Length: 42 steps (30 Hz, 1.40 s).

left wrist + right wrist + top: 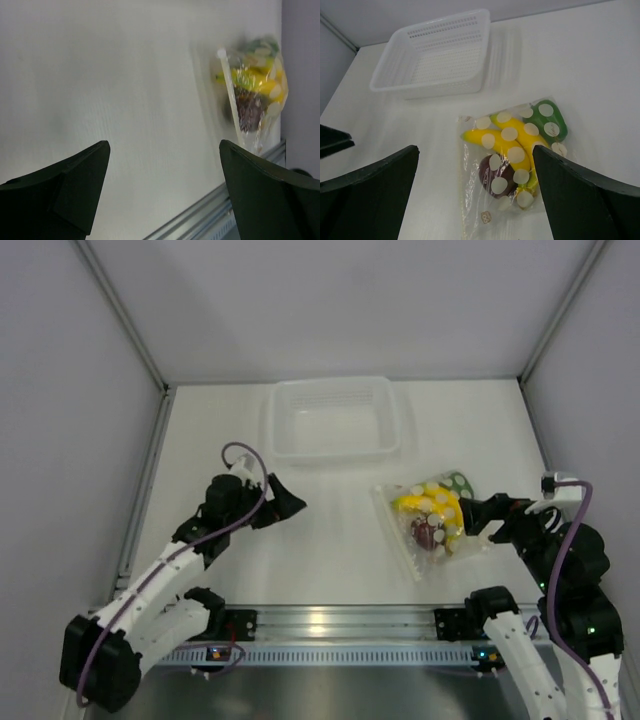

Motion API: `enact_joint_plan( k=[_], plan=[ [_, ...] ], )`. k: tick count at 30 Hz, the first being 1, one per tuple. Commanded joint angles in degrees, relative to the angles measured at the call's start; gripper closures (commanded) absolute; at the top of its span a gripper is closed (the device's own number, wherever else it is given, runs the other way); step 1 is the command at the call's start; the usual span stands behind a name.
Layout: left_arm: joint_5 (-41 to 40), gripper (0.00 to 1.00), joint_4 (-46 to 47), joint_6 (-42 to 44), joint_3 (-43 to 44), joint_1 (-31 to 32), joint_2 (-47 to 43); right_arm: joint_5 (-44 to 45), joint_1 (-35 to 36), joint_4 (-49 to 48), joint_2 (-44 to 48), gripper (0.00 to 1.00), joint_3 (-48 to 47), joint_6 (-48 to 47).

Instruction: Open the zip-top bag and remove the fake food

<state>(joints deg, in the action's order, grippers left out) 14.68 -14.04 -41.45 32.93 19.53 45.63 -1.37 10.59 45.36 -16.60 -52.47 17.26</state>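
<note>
The zip-top bag [430,520] lies flat on the white table at the right, clear with white dots. Through it the fake food shows: a yellow banana bunch [505,145], a dark red round fruit [497,175] and a green piece [547,120]. My right gripper [475,515] hovers open just right of the bag; in its wrist view the bag [470,200] lies below and between the spread fingers [385,185]. My left gripper [285,502] is open and holds nothing, well left of the bag. From the left wrist, the bag [252,90] sits far off beyond the right finger.
A translucent white perforated tray [333,452] stands at the back centre, behind the bag. Grey walls close in the table on three sides. An aluminium rail [340,620] runs along the near edge between the arm bases.
</note>
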Motion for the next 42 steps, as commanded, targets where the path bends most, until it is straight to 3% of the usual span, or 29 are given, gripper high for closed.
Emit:
enact_joint_plan(
  k=[1, 3, 6, 12, 16, 22, 26, 29, 30, 34, 39, 42],
  plan=[
    [3.5, 0.03, 22.0, -9.6, -3.0, 10.1, 7.6, -2.2, -0.8, -3.5, 0.3, 0.01, 0.4, 0.9],
    [-2.9, 0.03, 28.1, -12.6, -2.8, 18.9, 11.4, -2.6, -0.8, -3.7, 0.2, 0.01, 0.6, 1.3],
    [-7.2, 0.03, 37.5, -16.9, -2.2, 26.8, 20.3, -3.5, -0.8, -4.4, 0.3, 0.01, 1.1, 1.7],
    [-11.3, 0.07, 53.1, -22.2, 4.6, 37.7, 40.2, -5.7, -0.8, -6.1, 0.1, 0.01, 1.7, 3.7],
    [-9.5, 0.09, 62.5, -23.9, 8.3, 39.6, 52.3, -8.0, -0.7, -6.1, -0.5, 0.01, 0.4, 4.5],
    [-7.0, 0.14, 64.8, -23.9, 15.7, 40.0, 62.8, -8.9, -0.8, -6.2, -0.3, 0.01, -0.4, 5.2],
    [-7.3, 0.27, 68.6, -24.6, 16.3, 39.9, 67.6, -8.3, -0.8, -5.7, -0.2, 0.01, -1.1, 5.0],
    [-6.8, 0.42, 70.8, -25.1, 17.3, 40.0, 70.3, -8.3, -0.8, -6.0, 0.0, 0.01, -1.1, 5.1],
    [-6.3, 0.66, 70.9, -24.6, 18.2, 39.9, 71.3, -8.4, -0.8, -6.3, 0.0, 0.0, -0.8, 5.4],
    [-6.2, 1.0, 70.9, -23.2, 18.8, 39.9, 71.6, -9.1, -0.7, -6.8, -0.3, 0.0, -0.2, 5.9],
    [-4.8, 1.0, 70.5, -18.6, 15.5, 39.5, 65.2, -8.2, -0.8, -6.3, -0.3, 0.01, -0.3, 4.8],
    [4.4, 1.0, 63.2, -10.9, 17.5, 37.8, 60.4, -7.8, -0.8, -5.6, -0.4, 0.01, -0.4, 3.8]
  ],
)
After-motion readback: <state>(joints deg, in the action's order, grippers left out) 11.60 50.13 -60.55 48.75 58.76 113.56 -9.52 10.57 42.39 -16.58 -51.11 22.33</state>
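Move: The bag's zip edge, nearest to my open left hand, lies about 30 cm to its right, some 4 cm back and about 11 cm below. Inside the bag, the eggplant sits some 6 cm to the right of that edge, level with it. The bananas are 7 cm farther out than the eggplant, and the green pepper is some 9 cm farther right and 6 cm farther out than the bananas. From my right hand the zip edge is about 7 cm left, 4 cm ahead and 24 cm below. I sweep my left hand some 30 cm to the right and about 10 cm down, to the bag's zip edge, turning it clockwise and rolling its right side up. There I shut the wide-open fingers and pinch the plastic, then start to lift by a centimetre or two. My right hand, empty and open, shifts about 3 cm left above the bag. ##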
